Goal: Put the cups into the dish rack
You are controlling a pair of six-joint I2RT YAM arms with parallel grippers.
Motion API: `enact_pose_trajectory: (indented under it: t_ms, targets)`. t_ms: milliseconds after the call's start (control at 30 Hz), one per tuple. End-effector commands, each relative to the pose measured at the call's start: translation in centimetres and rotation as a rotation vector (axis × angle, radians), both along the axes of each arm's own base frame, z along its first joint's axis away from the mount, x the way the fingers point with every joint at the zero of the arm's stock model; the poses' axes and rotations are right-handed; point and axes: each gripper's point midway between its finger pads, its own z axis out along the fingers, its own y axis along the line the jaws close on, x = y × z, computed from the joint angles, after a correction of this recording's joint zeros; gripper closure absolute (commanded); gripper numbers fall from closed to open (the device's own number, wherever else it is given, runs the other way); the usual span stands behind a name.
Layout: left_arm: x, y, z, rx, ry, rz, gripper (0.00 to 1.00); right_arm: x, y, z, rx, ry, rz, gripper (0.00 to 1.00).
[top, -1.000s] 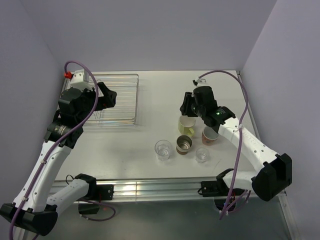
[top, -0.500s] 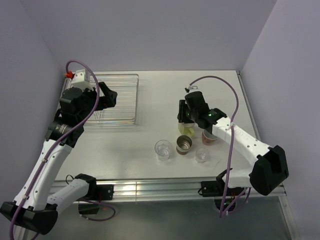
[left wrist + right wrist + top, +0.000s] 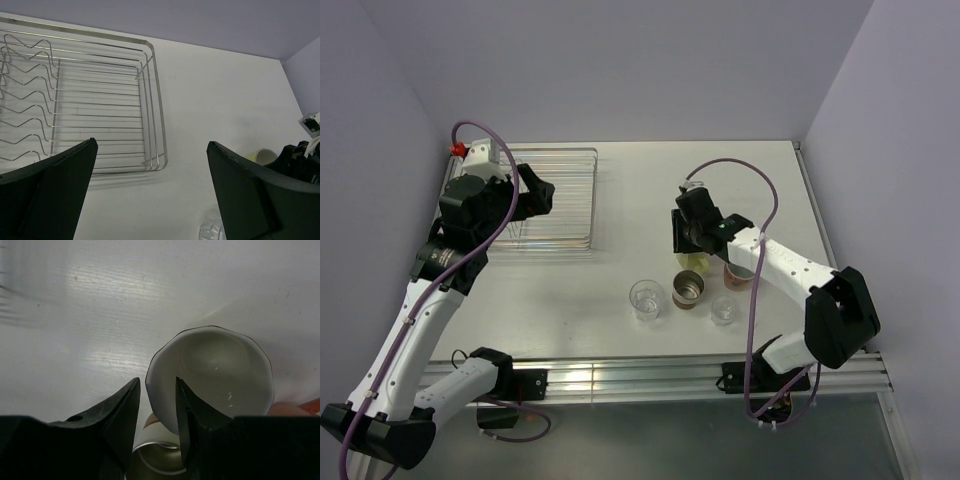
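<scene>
The pale yellow mug (image 3: pixel 220 370) stands upright, and my right gripper (image 3: pixel 157 380) straddles its left rim, one finger inside and one outside. A narrow gap shows between the outer finger and the wall, so the jaws are open. From above, the right gripper (image 3: pixel 688 243) covers most of the yellow mug (image 3: pixel 696 263). Beside it stand the brown cup (image 3: pixel 688 290), the salmon-pink mug (image 3: pixel 741 276) and two clear tumblers (image 3: pixel 646 298) (image 3: pixel 724 309). The wire dish rack (image 3: pixel 594 190) holds nothing at the back left. My left gripper (image 3: pixel 542 196) hovers open over it.
The left wrist view shows the rack's right corner (image 3: pixel 159 150), a tumbler (image 3: pixel 212 231) at the bottom edge and the yellow mug (image 3: pixel 259 155) beside the right arm. The brown cup (image 3: pixel 160 462) sits just in front of the yellow mug. Purple walls close in the table on three sides.
My right gripper has swung left and down over the yellow mug, bringing its fingers astride the rim and narrowing slightly. The left arm has stayed still.
</scene>
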Motion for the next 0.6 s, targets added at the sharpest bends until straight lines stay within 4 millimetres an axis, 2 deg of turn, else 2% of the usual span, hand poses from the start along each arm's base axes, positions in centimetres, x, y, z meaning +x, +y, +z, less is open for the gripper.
enact_pose_trajectory:
  t_ms: [0, 167, 267, 333, 400, 533, 567]
  targets:
    - [0.2, 0.0, 1.2, -0.015, -0.033, 0.001, 0.01, 0.7, -0.3, 0.1, -0.049, -0.019, -0.009, 0.58]
    - [0.4, -0.1, 1.1, -0.012, -0.028, 0.001, 0.01, 1.1, -0.6, -0.8, -0.094, 0.004, -0.013, 0.63]
    - [0.4, 0.0, 1.0, -0.012, -0.026, 0.003, 0.01, 1.3, -0.6, -1.1, -0.113, 0.012, -0.011, 0.72]
    - [0.4, 0.0, 1.0, -0.01, -0.025, 0.006, 0.01, 1.3, -0.8, -1.3, -0.13, 0.021, -0.013, 0.84]
    - [0.5, 0.0, 0.8, -0.01, -0.022, 0.009, 0.01, 1.6, -1.1, -1.0, -0.147, 0.013, -0.027, 1.0]
    - [0.6, 0.0, 0.7, -0.01, -0.019, 0.009, 0.01, 2.5, -1.0, 1.1, -0.135, -0.034, -0.047, 1.0]
    - [0.7, 0.0, 0.6, -0.009, -0.016, 0.011, 0.01, 3.1, -0.6, 2.4, -0.121, -0.061, -0.05, 1.0]
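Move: The yellow cup stands just under the right hand: its middle is about 4 cm to the right, 2 cm ahead and 6 cm below, with the half-open fingers over the left side of its rim. The metal cup is some 9 cm back and 3 cm right of the hand, the orange cup about 4 cm back and 15 cm right. From the left hand, the yellow cup lies roughly 32 cm to the right, 1 cm ahead and 28 cm lower. The yellow cup's left wall gets pinched: the right hand sinks about 2 cm, one finger inside the rim and the other outside, then its fingers shut on the wall and stay closed. Meanwhile it eases about 1 cm left and a little forward, rolling some 8 degrees so its left side dips. ##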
